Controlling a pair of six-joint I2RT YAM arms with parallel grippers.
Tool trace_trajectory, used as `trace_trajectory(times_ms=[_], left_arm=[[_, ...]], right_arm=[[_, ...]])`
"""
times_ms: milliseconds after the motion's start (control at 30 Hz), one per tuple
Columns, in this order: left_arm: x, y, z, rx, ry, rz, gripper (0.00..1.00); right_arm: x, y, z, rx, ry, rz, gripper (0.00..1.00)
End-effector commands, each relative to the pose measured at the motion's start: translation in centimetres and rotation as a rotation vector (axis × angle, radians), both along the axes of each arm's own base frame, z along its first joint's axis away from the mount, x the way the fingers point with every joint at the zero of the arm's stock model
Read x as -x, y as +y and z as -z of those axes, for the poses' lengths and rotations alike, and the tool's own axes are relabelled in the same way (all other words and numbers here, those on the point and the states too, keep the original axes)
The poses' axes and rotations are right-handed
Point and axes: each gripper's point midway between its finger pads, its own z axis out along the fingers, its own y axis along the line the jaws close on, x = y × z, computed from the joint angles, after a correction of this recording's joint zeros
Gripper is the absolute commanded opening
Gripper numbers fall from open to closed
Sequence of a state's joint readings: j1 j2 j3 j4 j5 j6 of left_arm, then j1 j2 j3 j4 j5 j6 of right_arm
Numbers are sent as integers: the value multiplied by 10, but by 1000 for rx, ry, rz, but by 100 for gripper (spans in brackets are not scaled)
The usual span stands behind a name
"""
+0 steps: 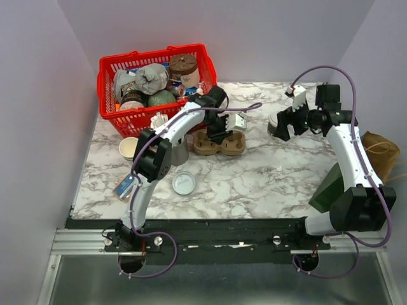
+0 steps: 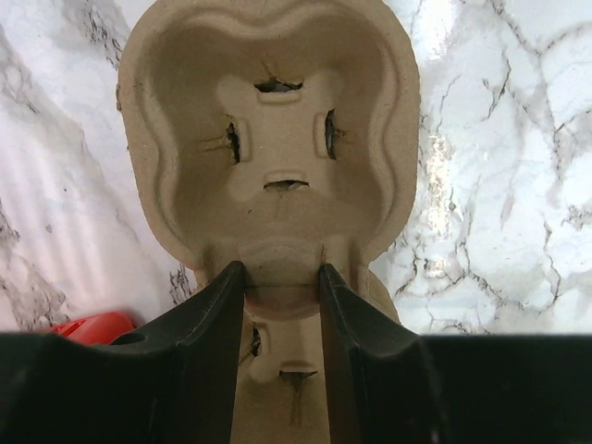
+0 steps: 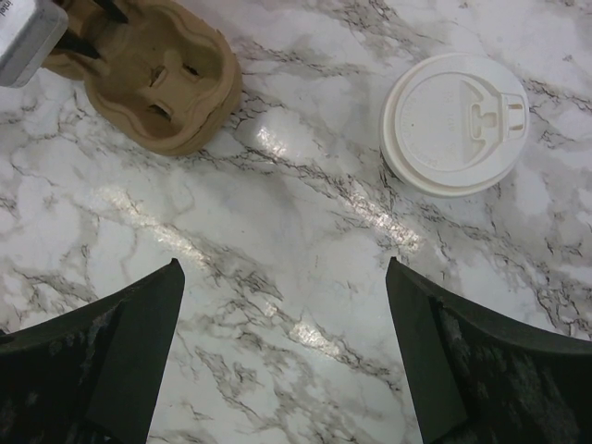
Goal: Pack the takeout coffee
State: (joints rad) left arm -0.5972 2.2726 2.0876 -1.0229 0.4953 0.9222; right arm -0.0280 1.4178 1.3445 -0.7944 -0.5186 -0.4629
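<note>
The takeout coffee (image 3: 455, 123), a cup under a round white lid, stands on the marble at the right; in the top view it (image 1: 276, 122) is partly hidden by my right gripper (image 1: 289, 124). My right gripper (image 3: 284, 268) hovers open over bare marble, near the cup, holding nothing. A brown moulded cardboard cup carrier (image 1: 219, 145) lies in the middle of the table. My left gripper (image 2: 282, 273) has its fingers pressed on both sides of the carrier's (image 2: 268, 139) central bridge, between its two empty wells.
A red basket (image 1: 108, 70) full of containers stands at the back left. A loose flat white lid (image 1: 183, 183), a lidless paper cup (image 1: 128, 148) and a blue card (image 1: 125, 187) lie near the left arm. A brown paper bag (image 1: 381, 152) sits at the right edge.
</note>
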Motion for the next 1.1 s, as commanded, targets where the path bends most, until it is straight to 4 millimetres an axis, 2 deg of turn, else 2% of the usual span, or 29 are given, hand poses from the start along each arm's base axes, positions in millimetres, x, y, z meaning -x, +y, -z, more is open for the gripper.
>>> trace_trajectory(times_ms=[0, 33, 167, 267, 400, 533, 567, 633, 667, 733, 767, 833, 867, 900, 933, 967, 1000, 1067], left_arm=[[-3, -5, -19, 48, -1, 0, 7], [-5, -5, -22, 53, -9, -4, 3], [-8, -9, -43, 108, -11, -25, 0], [-9, -14, -59, 153, -1, -68, 0], [-6, -20, -70, 193, 51, -147, 0], [1, -20, -91, 227, 80, -199, 0], [4, -20, -106, 249, 66, -196, 0], [11, -20, -113, 263, 70, -199, 0], [16, -18, -127, 283, 54, -193, 0], [28, -19, -132, 297, 68, -180, 0], [33, -18, -142, 313, 56, -171, 0], [46, -17, -136, 306, 85, -153, 0], [56, -16, -142, 316, 85, -135, 0], [64, -14, -132, 304, 115, -133, 0], [71, -13, -130, 305, 127, -122, 0], [81, -13, -134, 310, 120, -104, 0], [90, -10, -121, 290, 138, -95, 0], [102, -7, -119, 289, 119, -64, 0]], right_arm=[[-11, -2, -12, -1, -35, 1, 98], [-11, -2, -12, -3, -32, 0, 98], [-12, -1, -14, -1, -33, -3, 98], [-12, -3, -15, 2, -34, -1, 98], [-11, -2, -19, 0, -43, 2, 98], [-5, -2, -34, 8, -77, -2, 98], [-5, -4, -39, 15, -91, 2, 98], [-1, -5, -44, 22, -97, 3, 98], [2, -7, -51, 32, -113, 17, 98], [6, -9, -62, 40, -129, 30, 98], [10, -11, -71, 45, -149, 45, 98], [13, -16, -83, 58, -174, 74, 98], [14, -23, -88, 80, -183, 117, 98], [19, -27, -99, 93, -212, 141, 98], [23, -32, -109, 109, -238, 172, 98], [26, -44, -115, 145, -255, 237, 98], [34, -51, -129, 161, -298, 276, 98], [42, -70, -145, 211, -339, 385, 98]])
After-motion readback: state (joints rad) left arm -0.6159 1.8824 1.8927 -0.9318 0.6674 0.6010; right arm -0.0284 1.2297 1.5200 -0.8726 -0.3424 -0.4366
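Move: The left hand already pinches the middle bridge of the upper cup holder, whose middle is about 1 cm below; a lower holder is nested some 3 cm below the hand. At about finger height, the straw canister stands 15 cm to its left and 2 cm back, the lidded cup 21 cm right and 6 cm ahead. From the right hand, the upper holder lies roughly 27 cm left, 2 cm ahead, 13 cm lower. Left hand keeps pinching the upper holder, lifts it about 13 cm, drawing back late; right hand rises 11 cm. ##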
